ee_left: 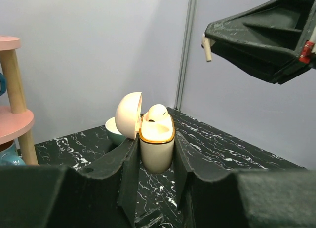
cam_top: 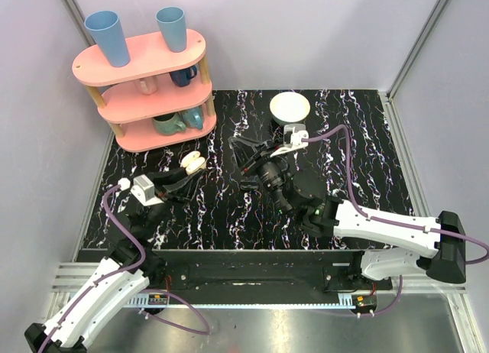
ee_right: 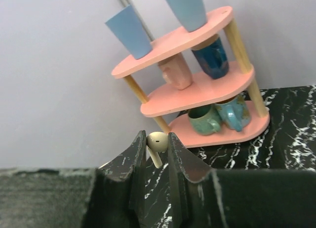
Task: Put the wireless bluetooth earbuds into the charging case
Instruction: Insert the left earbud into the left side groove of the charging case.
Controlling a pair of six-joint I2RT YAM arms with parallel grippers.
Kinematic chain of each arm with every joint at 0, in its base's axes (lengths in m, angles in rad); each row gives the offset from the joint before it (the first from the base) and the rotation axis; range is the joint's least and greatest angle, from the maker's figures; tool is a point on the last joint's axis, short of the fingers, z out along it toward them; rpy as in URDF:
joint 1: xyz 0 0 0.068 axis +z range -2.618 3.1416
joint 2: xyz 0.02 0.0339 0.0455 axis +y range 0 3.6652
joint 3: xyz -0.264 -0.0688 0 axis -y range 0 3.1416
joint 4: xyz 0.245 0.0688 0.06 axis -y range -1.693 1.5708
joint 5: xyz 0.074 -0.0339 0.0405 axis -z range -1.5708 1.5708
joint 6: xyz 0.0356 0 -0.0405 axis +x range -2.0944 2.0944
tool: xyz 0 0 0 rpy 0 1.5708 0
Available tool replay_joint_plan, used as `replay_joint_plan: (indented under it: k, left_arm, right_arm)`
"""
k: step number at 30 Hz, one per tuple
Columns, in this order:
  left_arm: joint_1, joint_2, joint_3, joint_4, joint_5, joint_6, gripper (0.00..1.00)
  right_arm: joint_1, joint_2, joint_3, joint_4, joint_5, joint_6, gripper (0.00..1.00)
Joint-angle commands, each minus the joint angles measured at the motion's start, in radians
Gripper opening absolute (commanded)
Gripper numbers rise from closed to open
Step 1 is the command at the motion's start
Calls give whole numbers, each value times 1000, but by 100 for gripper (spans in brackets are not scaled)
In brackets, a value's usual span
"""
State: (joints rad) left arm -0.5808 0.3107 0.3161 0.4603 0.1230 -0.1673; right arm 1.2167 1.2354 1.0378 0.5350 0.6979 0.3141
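The cream charging case stands upright with its lid swung open to the left. My left gripper is shut on its sides and holds it above the table. One whitish earbud sits in the case's top. From above, the case is left of centre. My right gripper is shut on the other earbud, its stem pointing down. In the left wrist view this gripper hangs up and to the right of the case, with the earbud's stem sticking out.
A pink three-tier shelf with blue cups and mugs stands at the back left. A white bowl sits at the back centre, behind the right arm. Grey walls close the black marbled table on three sides.
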Motion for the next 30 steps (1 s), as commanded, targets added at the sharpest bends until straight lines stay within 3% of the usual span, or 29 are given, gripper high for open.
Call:
replay_joint_plan:
  k: [1,5,30]
  left_arm:
    - [4,28,-3,135,46,-29,0]
    - [4,45,-3,156,52,-38,0]
    - [1,74,-23,212,72,-77,0]
  right_arm:
    - [44,7,-10,183,-61,-86,6]
    - [78,29,-18,263,-86,-136,6]
    - [130,191,80,296,-140,-162,3]
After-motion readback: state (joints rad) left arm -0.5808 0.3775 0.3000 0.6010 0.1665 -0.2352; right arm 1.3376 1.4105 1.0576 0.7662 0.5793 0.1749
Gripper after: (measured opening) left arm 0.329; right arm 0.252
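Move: The right hand already holds the left earbud. The open charging case, still gripped by the left hand, lies from the right hand about 10 cm to the left, 4 cm back and 5 cm lower. The black box on the table is roughly 8 cm ahead of the right hand, 5 cm to its right and 28 cm below. From the left hand, the case sits about 1 cm ahead, 1 cm right and 1 cm up. The right hand carries the pinched left earbud some 8 cm left and 4 to 5 cm back towards the open case, first rising about 2 cm, then sinking nearly 3 cm and slowing as it nears, while its fingers swing about 10 degrees counter-clockwise and tip slightly up. The left hand keeps its grip on the case and eases it about 1 cm right and 1 cm up to meet the earbud, and neither gripper opens or closes. ##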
